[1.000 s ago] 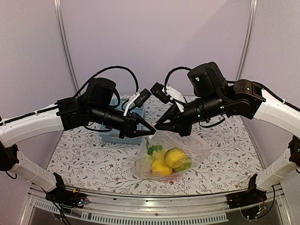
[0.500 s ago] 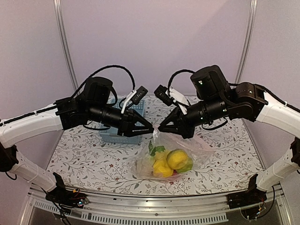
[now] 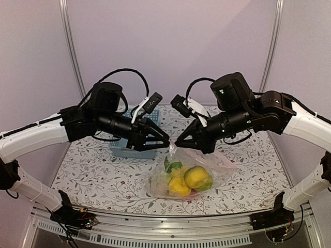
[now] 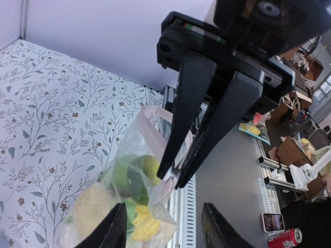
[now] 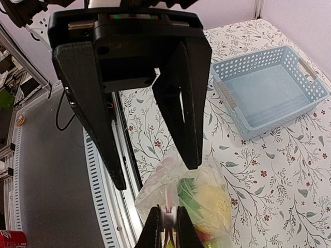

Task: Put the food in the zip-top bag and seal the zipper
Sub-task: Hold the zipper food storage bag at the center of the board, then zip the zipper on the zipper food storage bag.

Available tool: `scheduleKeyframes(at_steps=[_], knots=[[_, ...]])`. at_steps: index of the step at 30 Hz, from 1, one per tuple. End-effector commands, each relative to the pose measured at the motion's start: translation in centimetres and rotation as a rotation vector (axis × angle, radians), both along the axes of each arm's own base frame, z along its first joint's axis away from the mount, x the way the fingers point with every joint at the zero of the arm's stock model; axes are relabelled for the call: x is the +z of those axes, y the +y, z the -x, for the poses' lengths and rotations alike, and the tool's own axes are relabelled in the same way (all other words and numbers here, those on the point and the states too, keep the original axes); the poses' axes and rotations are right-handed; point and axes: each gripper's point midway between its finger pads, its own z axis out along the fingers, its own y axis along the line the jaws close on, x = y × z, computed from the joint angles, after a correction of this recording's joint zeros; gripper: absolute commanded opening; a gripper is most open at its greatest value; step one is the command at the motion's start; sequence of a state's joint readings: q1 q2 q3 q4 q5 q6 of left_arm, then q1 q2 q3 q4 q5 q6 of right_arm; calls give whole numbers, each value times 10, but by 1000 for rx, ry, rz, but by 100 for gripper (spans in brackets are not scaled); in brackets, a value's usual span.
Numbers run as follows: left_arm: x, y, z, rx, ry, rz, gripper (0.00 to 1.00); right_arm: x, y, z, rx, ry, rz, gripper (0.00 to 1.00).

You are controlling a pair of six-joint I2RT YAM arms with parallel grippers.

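The zip-top bag [image 3: 220, 166] hangs over the table with the food inside: yellow lemons [image 3: 195, 176], green pieces [image 3: 171, 166] and a bit of red. My right gripper [image 3: 178, 142] is shut on the bag's top edge, pinching the zipper [image 5: 168, 194] between its fingertips [image 5: 156, 219]. My left gripper [image 3: 166, 138] stands open just left of that edge, its jaws apart and touching nothing. In the left wrist view the bag [image 4: 124, 175] dangles from the right gripper [image 4: 172, 180] above my own open left gripper [image 4: 163, 205].
A light-blue basket [image 3: 120, 150] stands behind the left arm, seen with nothing inside it in the right wrist view [image 5: 269, 93]. The table's metal front rail [image 3: 170, 219] runs just below the bag. A flowered cloth [image 3: 93, 175] covers the table.
My left gripper has opened beside the bag's top edge, hardly moving from its place. The right gripper keeps its grip, and the bag has barely shifted.
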State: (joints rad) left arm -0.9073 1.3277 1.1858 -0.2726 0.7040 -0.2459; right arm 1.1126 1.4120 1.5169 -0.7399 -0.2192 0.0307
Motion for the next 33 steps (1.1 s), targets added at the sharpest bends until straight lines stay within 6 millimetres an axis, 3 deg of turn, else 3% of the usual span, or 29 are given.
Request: scheduleKeyframes(at_steps=[1, 16, 28, 33], knots=[[10, -7, 2, -48, -38, 31, 44, 6, -3, 7, 13, 10, -21, 0], [5, -19, 4, -86, -34, 24, 26, 5, -2, 8, 21, 16, -19, 0], [7, -22, 12, -134, -18, 43, 0, 3, -4, 7, 13, 14, -11, 0], [7, -22, 20, -158, -16, 48, 0, 3, -5, 6, 6, 12, -11, 0]])
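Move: The zipper strip of the bag pokes out of the right hand's shut fingertips. Its free bit is roughly 2 cm to the left hand's right, 1 cm back and level, and 1 cm to the right hand's left, neither ahead nor back, level. From the left hand, the large yellow fruit inside the bag lies some 4 cm back, 11 cm right and 22 cm below; the empty basket is about 18 cm ahead, 15 cm left and 24 cm below. The left hand, its fingers about half open around empty air, slides some 1.5 cm to the right until its tips are all but against the right hand's, then eases about 1 cm back while yawing roughly 5 degrees clockwise. Its fingers close steadily all the way and pinch the zipper strip right beside the right fingertips, while the right hand stays in place and keeps its own shut grip on the bag. ##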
